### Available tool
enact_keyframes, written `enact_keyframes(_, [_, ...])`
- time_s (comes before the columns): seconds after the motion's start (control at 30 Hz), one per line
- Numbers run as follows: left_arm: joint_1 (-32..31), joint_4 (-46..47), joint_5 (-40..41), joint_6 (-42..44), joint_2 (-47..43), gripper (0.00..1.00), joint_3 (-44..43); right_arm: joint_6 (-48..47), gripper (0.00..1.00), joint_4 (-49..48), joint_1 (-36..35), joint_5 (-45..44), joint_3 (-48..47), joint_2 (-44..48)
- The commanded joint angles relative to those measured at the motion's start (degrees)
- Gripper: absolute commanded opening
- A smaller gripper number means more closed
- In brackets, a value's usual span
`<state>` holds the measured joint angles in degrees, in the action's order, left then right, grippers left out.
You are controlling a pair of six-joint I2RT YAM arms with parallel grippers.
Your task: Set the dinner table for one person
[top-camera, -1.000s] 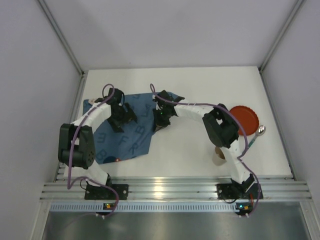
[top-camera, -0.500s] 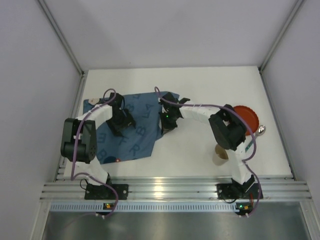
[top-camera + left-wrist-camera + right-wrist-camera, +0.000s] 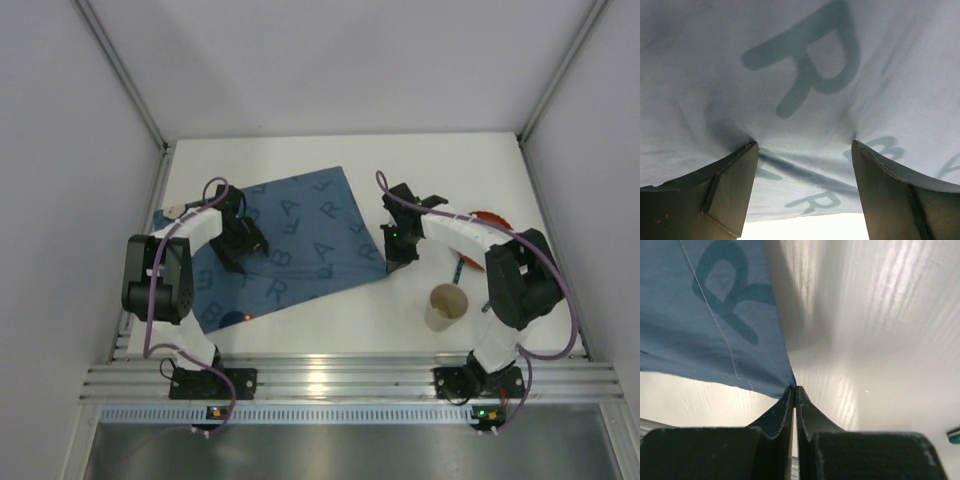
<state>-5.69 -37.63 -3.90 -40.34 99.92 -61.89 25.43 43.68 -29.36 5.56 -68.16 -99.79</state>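
The blue letter-printed placemat (image 3: 300,230) lies spread on the white dinner table (image 3: 330,310), left of centre. My right gripper (image 3: 390,256) is shut on the cloth's near right corner, just above the tabletop. In the right wrist view the closed gripper (image 3: 794,386) pinches that tip of the placemat (image 3: 700,330) over the table (image 3: 880,340). My left gripper (image 3: 240,245) stands open on the cloth's left part. In the left wrist view both fingertips (image 3: 751,150) press into the placemat (image 3: 805,75), with wrinkles between them.
A brown paper cup (image 3: 447,305) stands near the front right. A red plate (image 3: 492,218) shows partly behind the right arm. A teal handle (image 3: 457,268) lies beside that arm. The ribbed aluminium rail (image 3: 340,380) runs along the near edge.
My right gripper has pulled the placemat's corner to the right, and the folded cloth has opened out flat. The right arm swung right and uncovered the cup. The left gripper stayed on the cloth.
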Motion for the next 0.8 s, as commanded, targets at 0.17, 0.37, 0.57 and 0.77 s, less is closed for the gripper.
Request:
enact_keyframes(0.17, [0.2,3.9,2.9,2.6,1.9,0.80,-1.0,-4.7,0.00,8.1,0.5,1.0,3.1,10.6])
enact_keyframes(0.37, [-2.5,3.0,1.8,4.4,2.0,0.80,-4.0,-5.3,0.00,10.3,0.4,5.1,2.4,13.1])
enact_keyframes(0.57, [-8.7,-0.1,3.4,3.4,10.5,0.80,-14.1,-7.1,0.00,14.0,0.5,2.2,0.7,13.1])
enact_keyframes(0.77, [-14.3,-2.5,2.1,0.4,18.6,0.80,-24.9,-6.3,0.00,16.6,3.0,-4.9,1.4,17.4])
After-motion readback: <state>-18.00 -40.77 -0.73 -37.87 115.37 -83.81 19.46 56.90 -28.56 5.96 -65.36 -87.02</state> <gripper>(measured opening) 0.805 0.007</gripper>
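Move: The spread blue tablecloth lies under the left hand's open fingertips, its middle some 5 cm right and 2 cm ahead, 1 cm below; its far right corner is about 21 cm right and 22 ahead. The right hand holds the near right corner over the table, bound for bare table about 5 cm back, 5 right and 3 down. From that hand the beige cup stands 12 cm right and 10 back, the red plate 23 right and 7 ahead. Keep the left gripper's wide-open fingertips down on the tablecloth, hold briefly, then drag the cloth right and forward, about 8 cm by 7, turning the hand some 15 degrees clockwise. Meanwhile keep the pinched corner in the right gripper and draw it back about 5 cm while lifting, then easing right towards the cup. ##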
